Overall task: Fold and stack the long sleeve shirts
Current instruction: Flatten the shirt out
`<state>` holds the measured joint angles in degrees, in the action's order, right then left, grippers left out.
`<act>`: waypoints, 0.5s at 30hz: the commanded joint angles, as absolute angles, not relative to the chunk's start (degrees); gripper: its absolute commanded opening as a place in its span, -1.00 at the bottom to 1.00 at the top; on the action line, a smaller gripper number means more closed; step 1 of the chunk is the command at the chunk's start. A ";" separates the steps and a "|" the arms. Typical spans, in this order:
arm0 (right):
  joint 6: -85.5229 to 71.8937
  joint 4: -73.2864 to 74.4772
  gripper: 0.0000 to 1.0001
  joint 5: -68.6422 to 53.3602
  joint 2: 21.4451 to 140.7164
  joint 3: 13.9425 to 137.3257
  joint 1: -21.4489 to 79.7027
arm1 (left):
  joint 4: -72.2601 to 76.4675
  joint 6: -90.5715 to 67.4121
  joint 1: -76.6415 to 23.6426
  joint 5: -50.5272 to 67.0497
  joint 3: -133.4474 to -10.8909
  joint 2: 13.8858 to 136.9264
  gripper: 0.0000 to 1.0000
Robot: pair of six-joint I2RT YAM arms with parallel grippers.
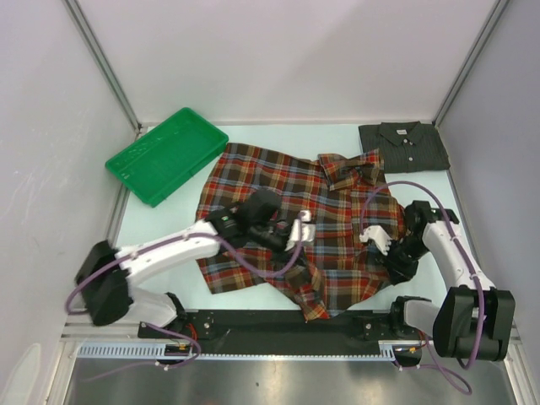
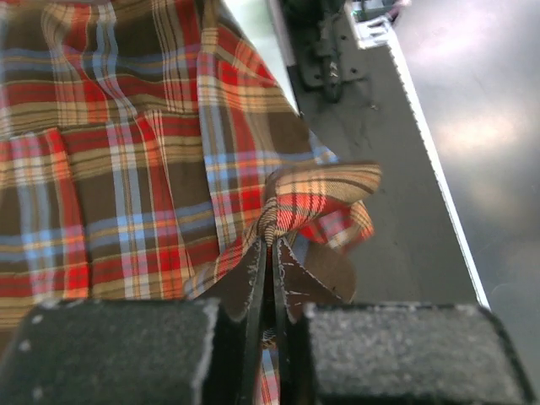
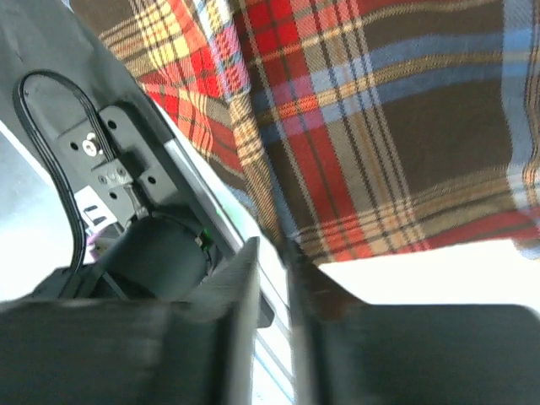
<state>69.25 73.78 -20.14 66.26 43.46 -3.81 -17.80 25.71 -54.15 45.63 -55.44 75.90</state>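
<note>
The red, brown and light blue plaid shirt [image 1: 278, 181] lies spread and rumpled across the middle of the table, collar toward the back. My left gripper [image 1: 302, 229] is over its middle, shut on a pinched fold of plaid cloth [image 2: 316, 198] and lifting it. My right gripper [image 1: 377, 240] is at the shirt's right edge. In the right wrist view [image 3: 274, 253] its jaws stand a narrow gap apart, with the plaid edge [image 3: 380, 126] at their tips. The dark charcoal shirt [image 1: 403, 146] lies folded at the back right corner.
A green plastic tray [image 1: 166, 154] sits at the back left, tilted against the wall frame. A black mounting rail [image 1: 278, 325] runs along the near edge, under the shirt's hem. Enclosure walls stand close on the left, right and back.
</note>
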 commanded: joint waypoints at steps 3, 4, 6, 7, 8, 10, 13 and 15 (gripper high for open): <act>73.74 77.86 -0.14 -19.24 65.73 45.96 -9.14 | -15.03 21.97 -60.03 42.36 -67.92 88.14 -0.67; 73.39 78.22 -0.02 -19.68 66.35 48.05 -9.84 | -15.99 22.84 -60.12 42.80 -68.81 89.81 -0.57; 72.43 79.36 0.05 -21.52 67.41 50.78 -11.24 | -21.51 25.82 -59.59 40.36 -70.04 89.48 -0.09; 72.16 79.80 0.07 -22.58 68.37 52.28 -11.69 | -24.40 31.23 -59.07 38.69 -69.61 86.86 -0.05; 71.98 80.41 0.07 -23.54 68.81 55.17 -12.04 | -29.83 33.72 -56.63 38.41 -68.57 84.57 0.00; 70.85 80.86 0.07 -26.36 70.13 57.03 -11.78 | -36.26 41.78 -52.49 38.85 -64.52 78.00 0.07; 67.17 77.36 0.04 -25.93 71.80 56.78 -8.62 | -56.72 58.44 -44.75 36.92 -62.85 74.98 0.05; 65.92 73.50 0.02 -24.70 73.91 54.94 -6.43 | -66.60 63.35 -41.58 32.01 -59.44 72.35 0.01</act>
<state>69.41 75.92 -23.83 70.96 56.18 -9.67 -41.43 43.53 -46.94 37.80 -63.66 77.89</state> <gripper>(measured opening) 0.521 0.516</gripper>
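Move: Below the left hand, roughly 13 cm down, about 5 cm right and 3 cm back, is the shirt's near-middle patch, where the pinched flap is going; the table's near edge runs some 11 cm back of this hand, and the shirt's near-left corner lies 24 cm left and 5 cm back. Beneath the already parting right fingers, about 3 cm down and 1 cm left, is the shirt's near-right corner. Swinging about 5 cm right and a little down, the left hand carries the pinched flap across the shirt's near middle and opens to let go, then reverses some 10 cm left and about 4 cm forward, away from the flap. The right fingers open wider and come free of the near-right corner, drawing slightly right before that hand moves forward and rises about 4 cm. ##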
